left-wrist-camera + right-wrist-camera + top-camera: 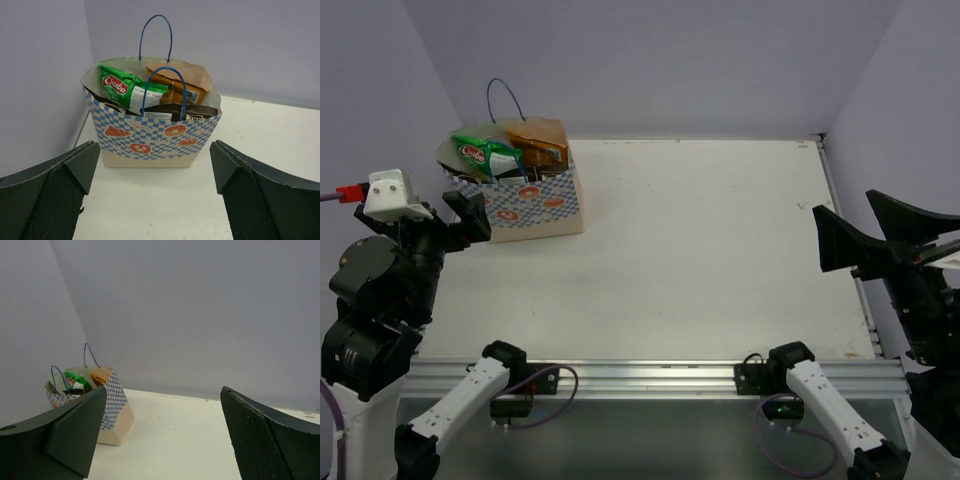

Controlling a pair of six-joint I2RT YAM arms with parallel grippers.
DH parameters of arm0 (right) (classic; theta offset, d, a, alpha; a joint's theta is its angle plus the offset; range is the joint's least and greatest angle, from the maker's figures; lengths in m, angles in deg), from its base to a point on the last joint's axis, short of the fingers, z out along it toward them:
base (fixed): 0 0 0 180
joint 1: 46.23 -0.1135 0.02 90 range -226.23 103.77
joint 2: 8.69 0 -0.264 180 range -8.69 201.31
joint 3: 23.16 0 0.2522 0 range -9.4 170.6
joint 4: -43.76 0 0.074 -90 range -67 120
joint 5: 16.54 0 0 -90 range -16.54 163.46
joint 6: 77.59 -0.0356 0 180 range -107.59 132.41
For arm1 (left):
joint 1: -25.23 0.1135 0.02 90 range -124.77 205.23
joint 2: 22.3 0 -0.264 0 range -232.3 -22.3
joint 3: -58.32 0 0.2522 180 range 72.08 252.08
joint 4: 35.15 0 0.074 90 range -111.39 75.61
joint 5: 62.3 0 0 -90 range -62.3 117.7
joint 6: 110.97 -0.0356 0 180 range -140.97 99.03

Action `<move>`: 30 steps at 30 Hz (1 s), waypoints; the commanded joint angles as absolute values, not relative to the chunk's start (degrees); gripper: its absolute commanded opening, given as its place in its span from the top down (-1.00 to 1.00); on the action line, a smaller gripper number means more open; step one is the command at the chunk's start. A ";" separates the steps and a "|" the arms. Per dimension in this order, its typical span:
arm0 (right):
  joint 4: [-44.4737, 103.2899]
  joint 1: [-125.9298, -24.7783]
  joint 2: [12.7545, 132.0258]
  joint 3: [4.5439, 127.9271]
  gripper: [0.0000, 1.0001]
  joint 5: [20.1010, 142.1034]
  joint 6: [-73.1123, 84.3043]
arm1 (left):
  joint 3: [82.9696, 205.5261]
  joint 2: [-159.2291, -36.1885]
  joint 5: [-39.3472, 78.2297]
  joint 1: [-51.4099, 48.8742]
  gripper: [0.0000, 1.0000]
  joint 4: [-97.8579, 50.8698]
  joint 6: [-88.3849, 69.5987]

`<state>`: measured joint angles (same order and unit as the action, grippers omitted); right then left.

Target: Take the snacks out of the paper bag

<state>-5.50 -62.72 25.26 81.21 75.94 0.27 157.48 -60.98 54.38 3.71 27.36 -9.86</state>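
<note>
The paper bag [535,205] stands upright at the table's far left, cream with a blue checked band and blue cord handles. The green-and-white "Chuba" packet [125,89], the orange packet [176,88] and a dark brown packet [172,112] stick out of its open top; a second dark packet [99,98] shows at the left inside wall. My left gripper [154,165] is open and empty, just in front of the bag [150,147], apart from it. My right gripper [162,405] is open and empty, far to the right of the bag [116,405].
The bag sits close to the left wall [380,110] and the back wall [670,70]. The white table [720,250] stretches from the bag to the right edge [845,260]. A metal rail [650,378] runs along the near edge.
</note>
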 commanded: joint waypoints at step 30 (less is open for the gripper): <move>-10.25 -63.01 24.36 70.06 -0.98 83.74 -3.32 | 177.54 -108.69 43.87 3.35 -1.00 23.35 3.99</move>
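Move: The orange snack bag, upper right in the paper bag, lies about 28 cm ahead of the left hand, 4 cm to its right and 15 cm below. The green snack bag is level with it in depth and some 8 cm farther left; the brown snack bag stands about 4 cm nearer, a little lower. From the right hand the orange bag lies roughly 34 cm ahead, 45 cm left and 25 cm below. Left hand, open, swings some 20 cm forward, rightward and down towards the snacks, tipping; right sinks 7 cm. ##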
